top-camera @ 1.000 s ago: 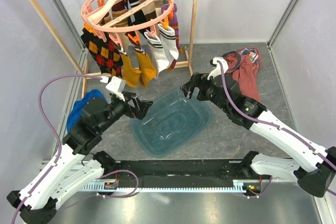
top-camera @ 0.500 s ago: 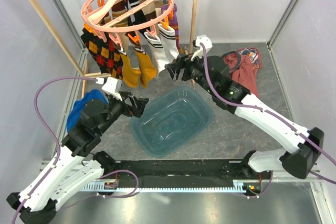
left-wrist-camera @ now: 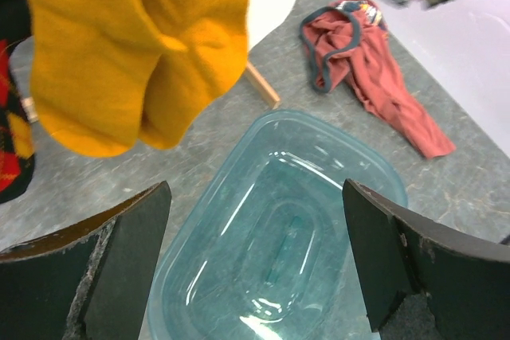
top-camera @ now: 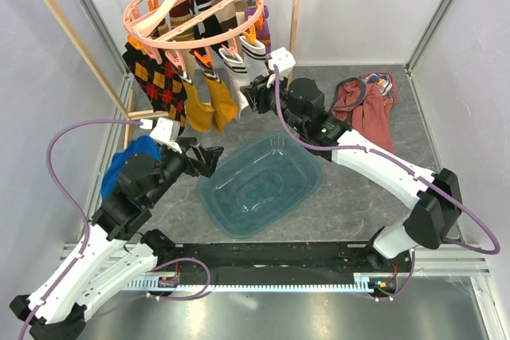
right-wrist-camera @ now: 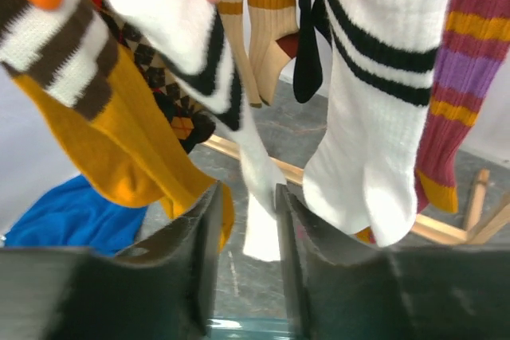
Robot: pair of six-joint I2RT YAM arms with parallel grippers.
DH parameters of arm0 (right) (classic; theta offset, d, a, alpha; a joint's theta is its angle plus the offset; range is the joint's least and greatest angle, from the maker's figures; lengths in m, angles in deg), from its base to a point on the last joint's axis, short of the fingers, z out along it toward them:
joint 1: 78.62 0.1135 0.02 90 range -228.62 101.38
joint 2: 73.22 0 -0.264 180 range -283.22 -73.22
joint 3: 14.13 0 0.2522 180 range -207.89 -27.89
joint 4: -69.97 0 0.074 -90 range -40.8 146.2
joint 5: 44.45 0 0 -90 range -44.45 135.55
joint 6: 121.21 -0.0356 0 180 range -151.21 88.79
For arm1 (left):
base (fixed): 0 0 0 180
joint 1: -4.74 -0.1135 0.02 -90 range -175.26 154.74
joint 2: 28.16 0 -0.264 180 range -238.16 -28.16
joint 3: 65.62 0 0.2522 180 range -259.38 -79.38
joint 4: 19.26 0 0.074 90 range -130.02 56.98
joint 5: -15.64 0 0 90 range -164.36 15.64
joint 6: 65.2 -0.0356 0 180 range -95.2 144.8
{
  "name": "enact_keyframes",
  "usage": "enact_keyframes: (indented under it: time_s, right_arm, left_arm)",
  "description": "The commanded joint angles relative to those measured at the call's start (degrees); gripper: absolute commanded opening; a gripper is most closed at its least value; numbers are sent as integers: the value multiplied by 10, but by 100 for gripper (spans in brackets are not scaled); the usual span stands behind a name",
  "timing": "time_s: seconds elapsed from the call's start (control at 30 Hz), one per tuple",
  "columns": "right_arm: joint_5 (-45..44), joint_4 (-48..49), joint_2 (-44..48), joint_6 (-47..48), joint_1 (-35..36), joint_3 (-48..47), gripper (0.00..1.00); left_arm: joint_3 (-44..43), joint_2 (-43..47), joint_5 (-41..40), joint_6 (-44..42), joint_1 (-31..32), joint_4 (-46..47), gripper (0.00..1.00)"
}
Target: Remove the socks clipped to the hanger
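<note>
The salmon-pink ring hanger [top-camera: 191,7] hangs from the wooden rack with the socks clipped round it: argyle [top-camera: 155,77], mustard [top-camera: 209,101], white with black stripes [top-camera: 239,77] and purple striped [top-camera: 259,29]. My right gripper [top-camera: 253,95] is up among them. In the right wrist view its jaws [right-wrist-camera: 247,228] stand narrowly open around the toe of one white striped sock [right-wrist-camera: 239,129], with a gap still showing at the left finger. A second white sock [right-wrist-camera: 374,117] hangs just to the right. My left gripper [top-camera: 209,158] is wide open and empty [left-wrist-camera: 255,260] below the mustard socks [left-wrist-camera: 135,45].
A clear teal tub [top-camera: 303,189] lies on the table under the left gripper [left-wrist-camera: 374,165]. A maroon garment [top-camera: 370,105] lies at the back right. A blue cloth [top-camera: 127,161] is on the left. The wooden rack post [top-camera: 296,13] and its base bar [right-wrist-camera: 446,228] are close behind the socks.
My right arm has swung left and forward from beside the maroon garment up to the hanging white socks. My left gripper has backed slightly away from the tub.
</note>
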Motion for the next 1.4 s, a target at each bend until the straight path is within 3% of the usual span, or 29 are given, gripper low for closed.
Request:
enact_keyframes:
  time_s: [0.0, 0.03, 0.07, 0.1, 0.3, 0.47, 0.63, 0.83, 1.0, 1.2, 1.23, 1.27, 1.33, 1.37]
  right_arm:
    - [-2, 34, -15, 30, 1, -38, 29]
    - [-1, 30, -16, 27, 2, -42, 13]
    - [2, 19, -15, 22, 2, -53, 2]
    - [11, 15, -10, 6, 3, -57, 0]
    - [37, -6, 29, -50, 30, -68, 0]
    - [52, -1, 49, -90, 58, -44, 0]
    - [53, 11, 58, -126, 72, -27, 0]
    - [70, 27, 66, -148, 79, -19, 0]
    - [71, 41, 74, -178, 82, -10, 0]
    - [71, 28, 81, -185, 82, -11, 0]
    - [71, 29, 82, -185, 82, -9, 0]
    - [69, 28, 84, -185, 82, -7, 0]
    - [57, 19, 85, -182, 82, -6, 0]
    - [44, 14, 87, -182, 82, -8, 0]
  left_arm:
    - [-24, -33, 35, 1, 2, 64, 95]
    - [-45, -42, 36, 2, 2, 70, 95]
    - [-57, -56, 37, 2, 2, 74, 95]
    - [-84, -68, 36, -1, 2, 82, 95]
    - [-116, -149, 33, -20, 2, 93, 93]
    - [-61, -112, 84, -20, -1, 140, 92]
    - [-22, -74, 85, -32, -4, 176, 92]
    - [-22, -95, 78, -30, -6, 195, 88]
    - [-33, -122, 81, -31, -10, 195, 64]
    - [-35, -142, 86, -22, -14, 195, 62]
    - [-34, -145, 88, -21, -14, 195, 58]
    - [-35, -146, 90, -22, -15, 195, 40]
    - [-35, -145, 101, -24, -14, 195, 24]
    - [-32, -144, 103, -24, -15, 195, 9]
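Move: The near white striped sock hangs between the right hand's half-closed fingers, its middle about 1 cm ahead, 2 cm left and 2 cm above. From that hand the second white sock is some 6 cm ahead, 2 cm right and 2 cm up, and the yellow socks 10 cm left, 2 cm back and 1 cm up. From the left hand the near white sock lies roughly 16 cm ahead, 7 cm right and 8 cm up; the yellow ones 13 cm ahead, 1 cm left and 7 cm up. Barely shifting at first, the right hand shuts its fingers on the near white sock, then draws it back about 9 cm, up 6 and left 4, turning counter-clockwise with its left side rising, and keeps the pinch. The left hand bobs up and down while working some 5 cm right and 4 forward towards the sock's toe, its wide-open fingers closing more than halfway around the toe. ##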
